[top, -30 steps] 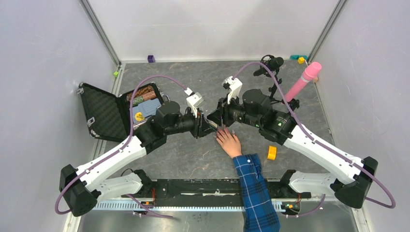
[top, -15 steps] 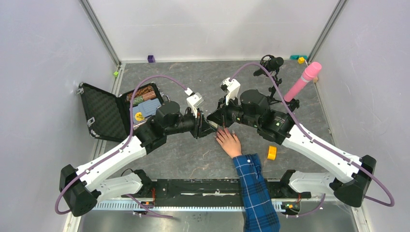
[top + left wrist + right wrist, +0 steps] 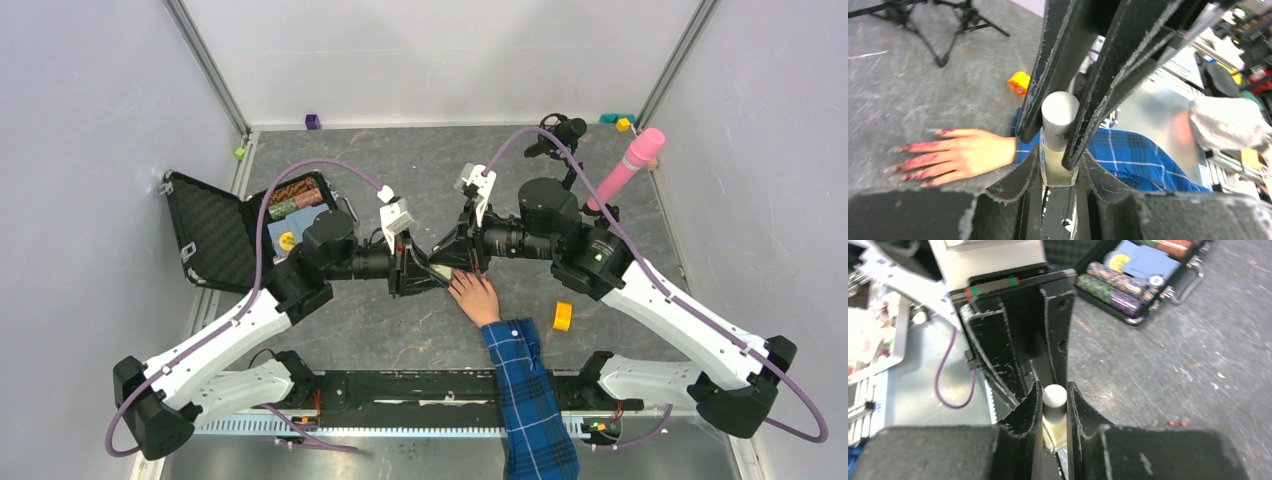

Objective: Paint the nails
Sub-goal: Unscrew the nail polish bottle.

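Note:
A small bottle [image 3: 1058, 172] of pale liquid with a white cap [image 3: 1060, 112] is held roughly level in the air where both grippers meet. My left gripper [image 3: 1058, 160] is shut on its glass body. My right gripper [image 3: 1054, 390] comes from the opposite side and is shut on the cap [image 3: 1054, 396]. From above, the left gripper [image 3: 425, 272] and right gripper [image 3: 457, 262] touch tip to tip beside the fingertips of a pale hand [image 3: 476, 296] in a blue plaid sleeve [image 3: 528, 390]. The hand lies flat on the table. Its nails [image 3: 904, 167] look smeared dark pink-red.
An open black case [image 3: 215, 235] with colourful items lies at the left. An orange tape roll [image 3: 563, 316] sits right of the hand. A pink cylinder [image 3: 628, 165] and a black tripod [image 3: 560, 135] stand at the back right. Small blocks [image 3: 313, 121] lie along the far edge.
The right gripper has turned to line up with the left one and closed onto the bottle's cap. The left arm has shifted slightly up and nearer, still holding the bottle. The hand stays put.

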Motion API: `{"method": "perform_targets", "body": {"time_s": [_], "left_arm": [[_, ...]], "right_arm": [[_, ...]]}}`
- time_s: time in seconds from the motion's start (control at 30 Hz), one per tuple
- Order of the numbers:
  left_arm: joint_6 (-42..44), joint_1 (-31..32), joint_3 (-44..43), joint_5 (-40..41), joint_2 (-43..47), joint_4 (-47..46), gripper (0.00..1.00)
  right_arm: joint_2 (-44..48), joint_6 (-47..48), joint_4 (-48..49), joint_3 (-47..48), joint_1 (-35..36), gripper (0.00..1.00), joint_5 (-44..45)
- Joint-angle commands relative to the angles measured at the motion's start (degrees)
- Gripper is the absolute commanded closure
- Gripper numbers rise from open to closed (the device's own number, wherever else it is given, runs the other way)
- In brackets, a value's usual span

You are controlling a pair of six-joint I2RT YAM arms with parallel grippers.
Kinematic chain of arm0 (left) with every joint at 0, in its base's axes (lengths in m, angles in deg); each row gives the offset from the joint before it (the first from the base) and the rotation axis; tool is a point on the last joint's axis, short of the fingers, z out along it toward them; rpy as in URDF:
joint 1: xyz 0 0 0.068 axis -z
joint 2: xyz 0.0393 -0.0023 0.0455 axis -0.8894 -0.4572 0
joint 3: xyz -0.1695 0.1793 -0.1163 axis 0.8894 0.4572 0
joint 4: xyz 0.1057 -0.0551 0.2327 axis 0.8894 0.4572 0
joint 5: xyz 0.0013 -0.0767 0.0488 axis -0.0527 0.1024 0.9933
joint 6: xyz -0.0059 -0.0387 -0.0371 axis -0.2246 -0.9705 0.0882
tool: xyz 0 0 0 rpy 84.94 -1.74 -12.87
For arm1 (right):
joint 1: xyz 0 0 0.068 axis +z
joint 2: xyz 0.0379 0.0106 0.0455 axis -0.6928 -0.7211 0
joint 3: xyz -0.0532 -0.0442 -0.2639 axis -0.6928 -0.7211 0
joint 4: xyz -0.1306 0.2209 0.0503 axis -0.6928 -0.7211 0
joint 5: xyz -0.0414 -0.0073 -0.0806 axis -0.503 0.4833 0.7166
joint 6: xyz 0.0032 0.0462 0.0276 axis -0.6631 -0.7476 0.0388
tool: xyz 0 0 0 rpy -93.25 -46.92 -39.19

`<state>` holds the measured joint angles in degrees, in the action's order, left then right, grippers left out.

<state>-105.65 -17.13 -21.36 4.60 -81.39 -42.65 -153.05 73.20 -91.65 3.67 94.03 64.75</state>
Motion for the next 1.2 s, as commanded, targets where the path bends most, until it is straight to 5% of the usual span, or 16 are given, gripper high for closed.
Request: {"method": "perform_targets", "body": {"time_s": [0.0, 0.3, 0.57, 0.6, 0.73, 0.83, 1.0, 1.17], "left_arm": [[2.62, 0.70, -1.93, -15.94, 0.96, -3.00, 0.98], [2.88, 0.69, -3.44, -22.36, 0.43, -1.63, 0.98], [2.62, 0.74, -3.97, -21.46, 0.07, -2.25, 0.98], [2.62, 0.69, -3.96, -21.23, 0.04, -2.29, 0.98], [3.20, 0.74, -3.45, -19.17, -0.15, -1.78, 0.98], [3.82, 0.74, -2.85, -16.17, 0.06, -1.62, 0.98], [4.54, 0.69, -2.28, -7.77, 1.38, -1.55, 0.98], [4.68, 0.69, -0.88, 9.23, 3.85, -0.46, 0.98]], "right_arm": [[1.34, 4.70, 3.31, 3.44, -0.38, 1.00, -13.93], [2.60, 3.48, 8.80, 1.55, -0.42, 1.00, -27.79], [3.37, 1.56, 12.31, 0.29, -0.37, 1.00, -28.54], [3.29, 1.53, 12.25, 0.36, -0.37, 0.96, -27.95], [3.38, 1.01, 12.03, 1.21, -0.62, 0.48, -23.51], [3.20, 0.93, 10.05, 2.92, -1.19, 0.25, -17.76], [4.53, -0.28, 8.82, 3.86, -2.39, 0.13, -9.31], [6.70, -2.44, 5.29, 3.98, -4.19, 0.09, 3.99]]}}
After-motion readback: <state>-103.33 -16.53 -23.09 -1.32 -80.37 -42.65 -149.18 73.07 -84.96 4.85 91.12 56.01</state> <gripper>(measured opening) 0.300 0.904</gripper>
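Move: Both hands are already on the nail polish bottle: its body sits between the left fingers, right at that hand's point, and the white cap, some 3 cm above it, is pinched at the right hand's point, which puts the body about 3 cm below that hand. The human hand lies roughly 9 cm ahead, 6 cm right and 26 cm below the left hand; the yellow roll is about 5 cm ahead, 26 cm right and 27 cm below it. Back and slightly up together swing both hands, about 7 cm, the right turning the pinched cap some 25 degrees counter-clockwise while the left turns the bottle body clockwise nearly as far. Then the right fingers open wide and let go of the cap, and both swing forward again, wrists turning back, the right still rising; the left keeps its grip. ##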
